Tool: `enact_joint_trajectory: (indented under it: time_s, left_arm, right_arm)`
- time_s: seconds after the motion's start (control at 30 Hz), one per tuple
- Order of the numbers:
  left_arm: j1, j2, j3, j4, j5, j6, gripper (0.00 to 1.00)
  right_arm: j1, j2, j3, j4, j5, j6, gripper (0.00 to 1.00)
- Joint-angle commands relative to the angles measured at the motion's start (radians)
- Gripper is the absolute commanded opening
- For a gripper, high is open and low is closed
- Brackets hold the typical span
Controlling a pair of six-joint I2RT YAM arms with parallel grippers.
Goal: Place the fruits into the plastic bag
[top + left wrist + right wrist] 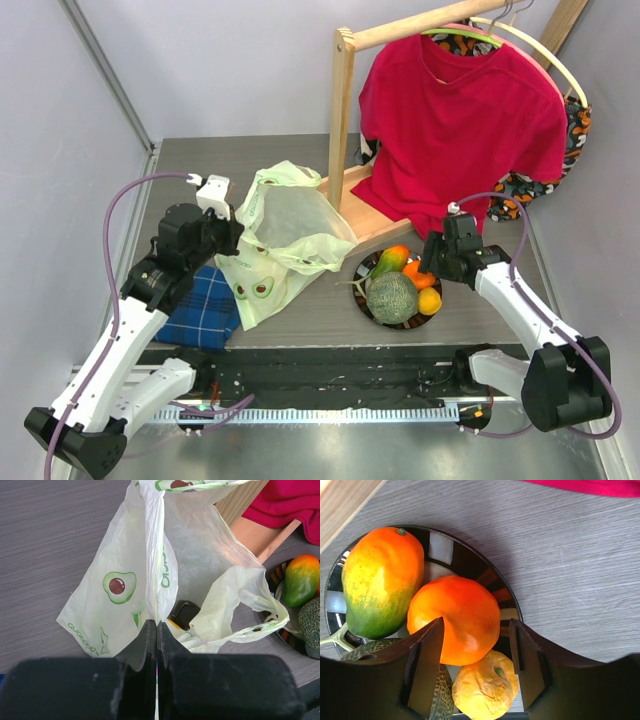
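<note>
The pale green plastic bag with avocado prints lies crumpled left of centre. My left gripper is shut on a fold of the bag's edge. A dark piece with a yellow edge shows inside the bag. The dark plate holds the netted melon, an orange-green mango-like fruit and small oranges. My right gripper is open and empty, its jaws either side of an orange fruit, above a wrinkled yellow one.
A blue plaid cloth lies under my left arm. A wooden clothes rack with a red shirt stands behind the plate and bag; its base is close to the bag's right side.
</note>
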Motion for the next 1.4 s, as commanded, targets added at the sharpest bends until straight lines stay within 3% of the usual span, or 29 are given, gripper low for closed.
enact_joint_trajectory:
  time_s: [0.0, 0.27, 0.5, 0.87, 1.2, 1.37]
  left_arm:
    - [0.002, -0.003, 0.002, 0.038, 0.010, -0.009, 0.00]
    - [0.002, -0.001, 0.000, 0.038, 0.004, -0.009, 0.00]
    - [0.002, -0.005, 0.000, 0.037, -0.001, -0.007, 0.00]
    - [0.002, -0.005, 0.000, 0.035, -0.005, -0.006, 0.00]
    - [0.002, -0.012, 0.000, 0.037, -0.005, -0.006, 0.00]
    - [0.002, -0.014, 0.002, 0.035, -0.011, -0.003, 0.00]
  right_arm:
    - [-0.004, 0.021, 0.003, 0.029, -0.022, -0.003, 0.61]
    - [-0.004, 0.039, 0.003, 0.037, -0.045, -0.014, 0.53]
    - [-0.004, 0.013, 0.011, 0.029, -0.022, -0.010, 0.28]
    - [-0.004, -0.043, 0.066, -0.026, 0.044, -0.023, 0.03]
    - [-0.002, -0.165, 0.104, 0.007, 0.072, -0.008, 0.01]
    - [-0.001, -0.249, 0.078, 0.158, -0.006, 0.058, 0.01]
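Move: The orange to be gripped is just below the right fingertips, about 2 cm to their left, 1 cm ahead and 2 cm down. From this hand the mango is some 4 cm ahead and 8 cm left, the melon 5 cm back and 8 cm left, and the yellow fruit 6 cm back and 1 cm right, all slightly lower. From the left hand, holding the bag's rim, the orange is roughly 40 cm right, 2 cm ahead and 20 cm below. Down about 1 cm and a touch to the left, the right hand settles over the orange while its half-open fingers close further and pinch it. It then edges back about 1 cm to the right and rises, slowly at first and then quickly, to some 8 cm above its lowest point, drifting slightly forward and tipping its fingers up about 15 degrees, away from the plate. ##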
